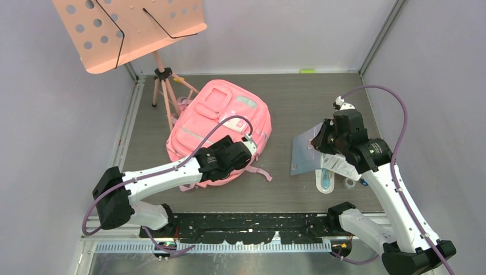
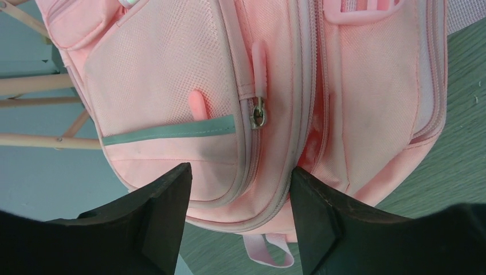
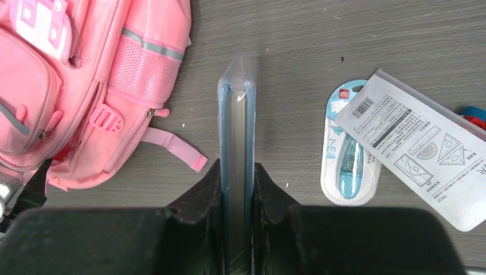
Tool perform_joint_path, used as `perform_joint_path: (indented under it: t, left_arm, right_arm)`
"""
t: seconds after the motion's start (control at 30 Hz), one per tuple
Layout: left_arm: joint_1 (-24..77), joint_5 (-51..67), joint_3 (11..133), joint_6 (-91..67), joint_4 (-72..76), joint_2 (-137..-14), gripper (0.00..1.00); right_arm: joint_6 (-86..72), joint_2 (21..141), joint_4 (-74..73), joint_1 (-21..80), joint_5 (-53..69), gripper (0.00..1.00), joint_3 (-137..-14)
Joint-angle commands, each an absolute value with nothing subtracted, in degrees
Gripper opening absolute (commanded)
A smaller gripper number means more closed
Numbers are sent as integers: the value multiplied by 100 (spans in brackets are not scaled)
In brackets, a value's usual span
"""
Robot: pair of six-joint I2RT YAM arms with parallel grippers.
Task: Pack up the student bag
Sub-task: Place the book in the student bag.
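Observation:
The student bag (image 1: 218,123), a big soft pink backpack, lies front up at the middle of the table. My left gripper (image 1: 247,150) is at its near right corner. In the left wrist view the jaws (image 2: 240,179) stand apart, open, with the bag's (image 2: 172,86) seamed edge and a zip pull (image 2: 259,112) between and beyond them. My right gripper (image 1: 318,137) is shut on a thin blue-grey book (image 1: 304,153) in clear wrap. It holds the book (image 3: 236,114) on edge between the fingers (image 3: 236,172), right of the bag (image 3: 57,86).
A salmon-pink perforated music stand (image 1: 132,31) on a tripod (image 1: 166,94) stands at the back left, touching the bag's far side. Under the right arm lie a correction tape pack (image 3: 349,160) and a packet of rulers (image 3: 424,149). Grey walls enclose the table.

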State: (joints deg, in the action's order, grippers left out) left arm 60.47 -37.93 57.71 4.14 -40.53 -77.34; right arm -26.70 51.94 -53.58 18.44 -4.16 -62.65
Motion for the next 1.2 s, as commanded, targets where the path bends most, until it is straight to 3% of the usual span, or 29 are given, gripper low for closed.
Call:
perform_joint_path:
  t: [0.0, 0.27, 0.37, 0.57, 0.7, 0.93, 1.17]
  left_arm:
    - [5932, -4714, 5933, 917, -3492, -7592, 64]
    - [5925, -5202, 5640, 1119, -3152, -7776, 63]
    - [5936, -5059, 5576, 1156, -2995, -7785, 57]
    - [5966, -4803, 5647, 1483, -2702, -7696, 18]
    - [5968, -4608, 5728, 1762, -2362, -7605, 0]
    - [5967, -3965, 6161, 1714, -2052, -7690, 0]
    - [5968, -3135, 7107, 1343, -2066, -8045, 0]
  right_arm:
    - [-2701, 5023, -5072, 1862, -484, 0, -6548]
    - [-3093, 4860, -5003, 1863, -217, 0, -6568]
    - [-3330, 4753, -4891, 1863, 102, 0, -6514]
    - [-3906, 4650, -4669, 1863, 934, 0, -6467]
    - [-4366, 4648, -4409, 1864, 1516, 0, -6322]
    - [-5681, 4720, -3036, 1887, 2866, 1, -5413]
    - [-6332, 4803, -2253, 1983, 2887, 0, -4998]
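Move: The bag's rim already sits between the left hand's open fingers, about 2 cm ahead, 1 cm right and 1 cm below; the bag's opening is some 4 cm right of that hand and 3 cm below, level with it. The right hand already holds the blue book; that opening lies about 28 cm left of it, level, roughly 11 cm lower. The bag's loose strap lies 17 cm to its left, level, some 20 cm below. Leftward, the right hand carries the blue book about 10 cm towards the bag's opening, rising some 3 cm and sinking again while it rolls about 40 degrees, left side up, grip kept. The left hand eases forward, closes its fingers on the rim to pinch it, then draws it about 5 cm to the right and 4 cm up, towards the book. ##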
